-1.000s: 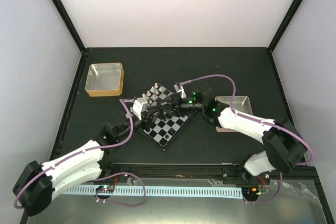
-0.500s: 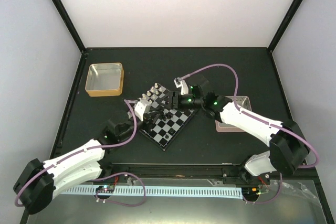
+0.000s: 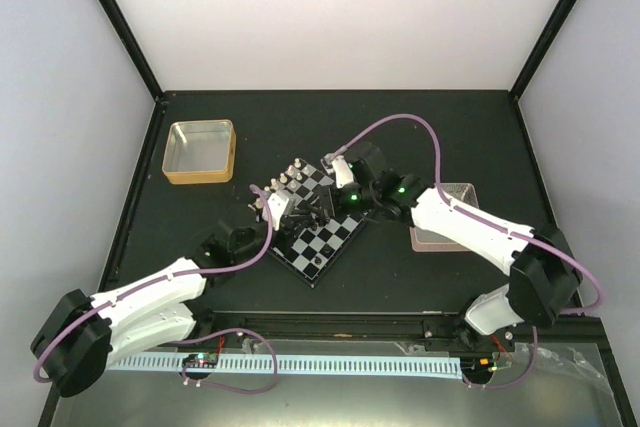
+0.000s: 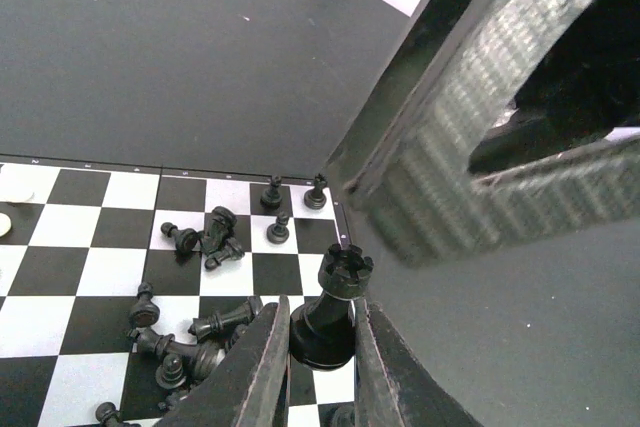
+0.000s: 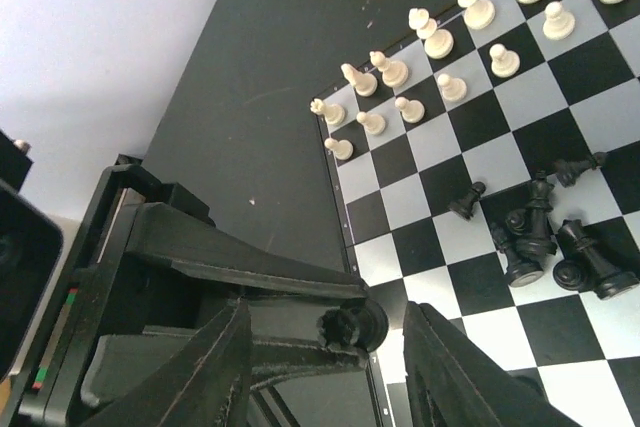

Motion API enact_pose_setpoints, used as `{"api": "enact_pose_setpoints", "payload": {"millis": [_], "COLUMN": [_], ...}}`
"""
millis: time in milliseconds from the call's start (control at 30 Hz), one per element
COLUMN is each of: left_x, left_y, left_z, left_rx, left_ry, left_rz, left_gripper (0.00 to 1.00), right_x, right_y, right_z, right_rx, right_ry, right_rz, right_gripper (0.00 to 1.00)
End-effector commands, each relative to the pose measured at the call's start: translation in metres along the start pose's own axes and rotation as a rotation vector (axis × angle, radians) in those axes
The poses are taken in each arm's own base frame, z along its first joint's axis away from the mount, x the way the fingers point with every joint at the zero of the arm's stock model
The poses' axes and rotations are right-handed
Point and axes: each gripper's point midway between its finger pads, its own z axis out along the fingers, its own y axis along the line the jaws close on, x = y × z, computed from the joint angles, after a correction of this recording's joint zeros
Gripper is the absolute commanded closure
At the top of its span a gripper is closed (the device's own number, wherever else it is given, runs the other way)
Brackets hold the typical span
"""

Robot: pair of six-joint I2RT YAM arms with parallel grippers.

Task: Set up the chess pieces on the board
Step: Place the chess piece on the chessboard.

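The board (image 3: pixel 322 239) lies as a diamond at mid-table. My left gripper (image 4: pixel 320 305) is shut on a black rook (image 4: pixel 335 317), held upright over the board's edge (image 4: pixel 345 232). My right gripper (image 5: pixel 328 315) hangs open right above it, one finger on each side of the rook's top (image 5: pixel 340 327) without touching. White chess pieces (image 5: pixel 440 42) stand in two rows at the far-left corner (image 3: pixel 290 179). Several black pieces lie toppled in a heap (image 4: pixel 195 332), and a few black pawns (image 4: pixel 290 197) stand near the edge.
A gold-rimmed tray (image 3: pixel 200 152) sits at the far left. A pink-rimmed tray (image 3: pixel 455 192) lies to the right of the board, partly under my right arm. Both wrists crowd together over the middle of the board.
My right wrist has swung left over the board, its jaws now spread around the rook. My left gripper has edged farther in, still shut on the rook.
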Motion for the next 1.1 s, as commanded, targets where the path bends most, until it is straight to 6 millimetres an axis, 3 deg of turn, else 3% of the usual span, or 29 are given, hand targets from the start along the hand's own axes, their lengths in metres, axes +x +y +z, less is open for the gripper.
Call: {"api": "enact_pose_setpoints", "payload": {"millis": [0,100,667,733,800,867,967,1067], "left_x": [-0.015,-0.019,-0.023,-0.022,-0.020,-0.019,-0.022,-0.032], "left_y": [-0.007,-0.008,-0.008,-0.005,0.000,0.007,0.018,0.026], "left_z": [0.003,0.004,0.003,0.003,0.002,0.001,-0.006,-0.020], "left_rx": [0.024,0.027,0.023,0.005,-0.029,-0.068,-0.137,-0.200], "left_ry": [-0.017,-0.024,-0.036,-0.025,-0.012,0.000,-0.021,-0.079], "left_rz": [0.026,0.031,0.024,0.002,-0.032,-0.058,-0.081,-0.109], "left_gripper": [0.98,0.98,0.97,0.88,0.68,0.55,0.45,0.41], "right_x": [0.004,0.003,0.002,-0.003,-0.007,-0.009,-0.008,-0.003], "right_y": [0.004,0.005,-0.002,-0.002,-0.004,-0.010,-0.020,-0.029], "right_z": [0.010,0.014,0.017,0.011,0.005,0.001,-0.005,-0.006], "right_rx": [0.006,0.004,0.029,0.041,0.059,0.090,0.146,0.202], "right_ry": [0.043,0.045,0.025,-0.012,-0.050,-0.081,-0.102,-0.105], "right_rz": [-0.053,-0.048,-0.002,-0.010,-0.019,-0.022,-0.042,-0.075], "right_gripper": [0.57,0.59,0.92,0.93,0.93,0.93,0.93,0.93]}}
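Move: At the left fingertips, held upright by its foot, is the black rook, its middle about 1 cm above that hand's point. From the open right fingers the rook lies roughly 3 cm lower and 1 cm to the left, level fore and aft. Some 13 cm below the right hand, a central pile of fallen black pieces lies about 3 cm ahead and 1 cm left; the far pile is roughly 7 cm ahead and 3 cm right. Sinking a little over 2 cm and edging 1 cm left, the right hand brings its fingers around the rook and closes them on its upper part while the left hand holds it almost still. The left fingers then open wide and back off about 1.5 cm left and forward, as the right, keeping its pinch, draws some 2 cm right with a slight rise and forward drift. ##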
